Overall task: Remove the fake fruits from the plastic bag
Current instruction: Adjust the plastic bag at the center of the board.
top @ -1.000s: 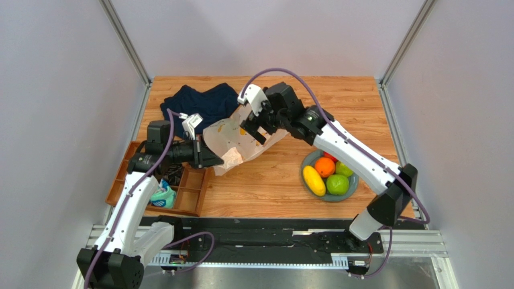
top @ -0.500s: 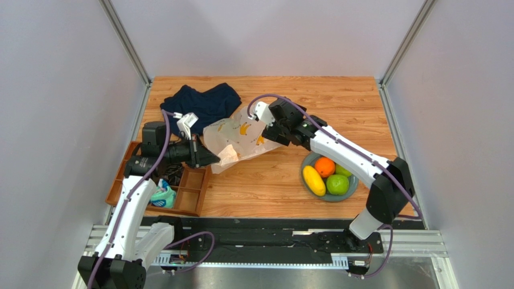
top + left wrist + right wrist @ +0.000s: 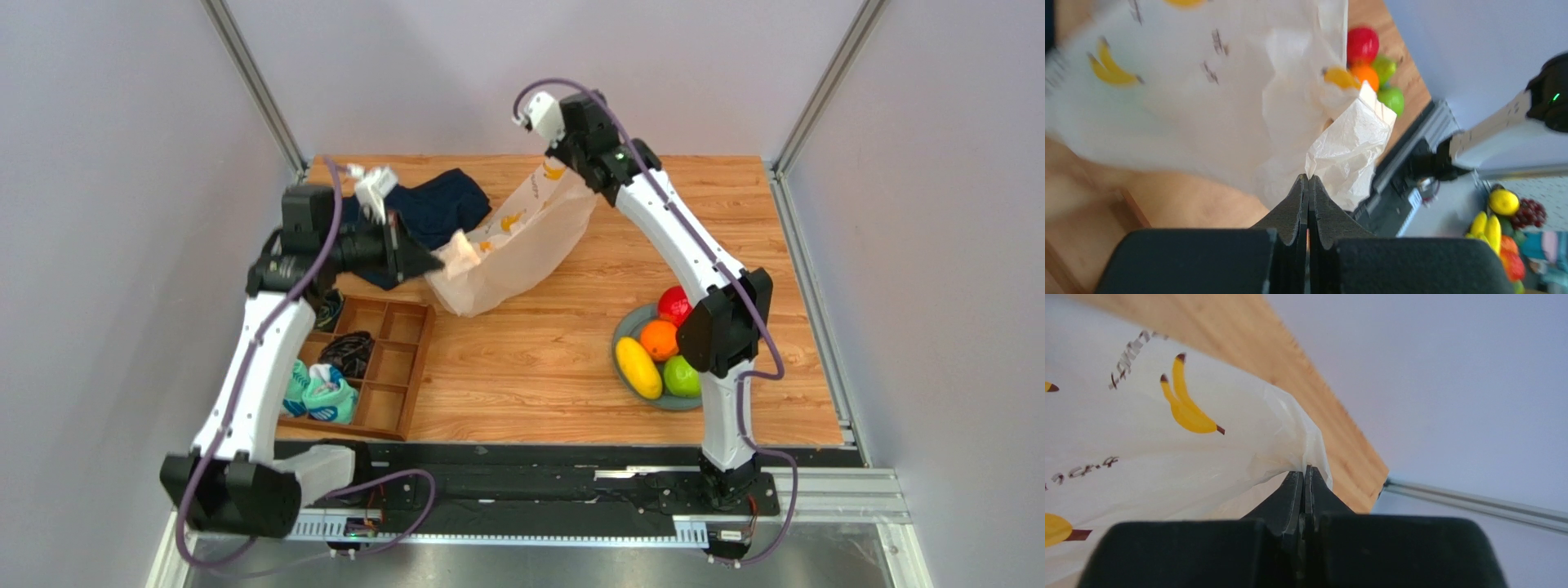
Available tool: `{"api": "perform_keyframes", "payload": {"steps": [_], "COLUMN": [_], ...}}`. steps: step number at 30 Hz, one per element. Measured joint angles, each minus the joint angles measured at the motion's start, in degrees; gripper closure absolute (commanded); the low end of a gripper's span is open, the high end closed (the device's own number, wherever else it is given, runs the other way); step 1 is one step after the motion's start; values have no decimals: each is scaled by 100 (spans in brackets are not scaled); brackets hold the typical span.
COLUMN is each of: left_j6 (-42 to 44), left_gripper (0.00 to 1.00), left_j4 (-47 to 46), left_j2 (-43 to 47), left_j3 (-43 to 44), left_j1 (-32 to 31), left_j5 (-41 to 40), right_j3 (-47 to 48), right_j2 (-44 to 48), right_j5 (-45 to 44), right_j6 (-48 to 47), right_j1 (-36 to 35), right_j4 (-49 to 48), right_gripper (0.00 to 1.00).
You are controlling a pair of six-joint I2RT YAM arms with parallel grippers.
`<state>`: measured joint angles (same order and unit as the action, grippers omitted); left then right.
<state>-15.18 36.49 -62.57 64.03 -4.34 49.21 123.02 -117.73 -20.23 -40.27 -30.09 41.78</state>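
Observation:
The plastic bag [image 3: 521, 245], cream-white with yellow banana prints, hangs stretched between both grippers, its lower belly near the table. My left gripper [image 3: 437, 260] is shut on a bunched edge of the plastic bag [image 3: 1229, 104] at its left end. High at the back, my right gripper [image 3: 555, 157] is shut on the opposite edge of the plastic bag [image 3: 1168, 447]. Fake fruits lie in a bowl at the right: a red apple [image 3: 673, 303], an orange [image 3: 660, 339], a yellow fruit [image 3: 638, 366] and a green apple [image 3: 682, 376]. What the bag holds is hidden.
The grey-blue bowl [image 3: 620, 341] stands partly behind the right arm's elbow. A dark navy cloth [image 3: 436, 202] lies at the back left, under the bag's left end. A wooden divided tray [image 3: 390, 368] holding rolled teal socks [image 3: 317, 392] sits at the left.
The right gripper has shut on the bag's far edge and moved toward the back wall. The left arm rose, so the bag now hangs stretched between them.

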Motion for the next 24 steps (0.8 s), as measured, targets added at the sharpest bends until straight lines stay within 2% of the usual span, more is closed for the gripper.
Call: {"api": "perform_keyframes", "payload": {"steps": [5, 10, 12, 14, 16, 18, 20, 21, 24], "left_j6": [426, 933, 1012, 1045, 1058, 1029, 992, 955, 885], "left_gripper": [100, 100, 100, 100, 100, 100, 100, 100, 100], "left_j4": [122, 289, 264, 284, 238, 282, 278, 302, 831], "left_j2": [-1982, -4006, -4286, -4240, -3908, -3182, -2124, -1552, -61], "left_j3": [3185, 6881, 7455, 7514, 7049, 5989, 4457, 3622, 1639], "left_j1": [-245, -291, -278, -264, -267, -271, -275, -280, -409], "left_j5": [-468, -994, -1032, -986, -866, -695, -538, -455, -170], "right_j3": [1318, 1364, 1300, 817, -155, -1244, -2540, -2879, -4538], "right_j2": [-372, -380, -323, 20, 680, 1517, 2616, 2968, 4465], "right_j5": [363, 476, 479, 505, 586, 636, 702, 730, 876], "right_j6": [-94, -323, -308, -282, -243, -170, 31, 107, 494], "right_j1": [240, 251, 254, 251, 251, 210, 116, 61, -385], "right_j4": [-354, -1370, -1655, -1878, -2072, -2070, -1954, -1784, -1362], "right_gripper": [100, 100, 100, 100, 100, 100, 100, 100, 100]}}
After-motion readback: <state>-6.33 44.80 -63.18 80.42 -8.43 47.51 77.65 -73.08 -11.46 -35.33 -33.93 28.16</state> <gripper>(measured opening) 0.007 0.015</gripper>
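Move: The plastic bag is already held by a rim at each end, one in each closed hand. The middle of the board lies about 12 cm ahead of the left hand, 14 cm to its right and 27 cm below; from the right hand it is some 14 cm back, 9 cm left and 26 cm below. From the left hand the navy cloth is about 27 cm ahead and 8 cm left. The plate of fruit is roughly 26 cm back and 13 cm right of the right hand. The bag is swung up and forward by both arms, then whipped back and down: the left hand goes about 20 cm out and up before returning, the right rises some 12 cm with a little forward, then draws well back towards its base. Both wrists tip up and partly down again while the shut fingers keep their pinch on the rims. ##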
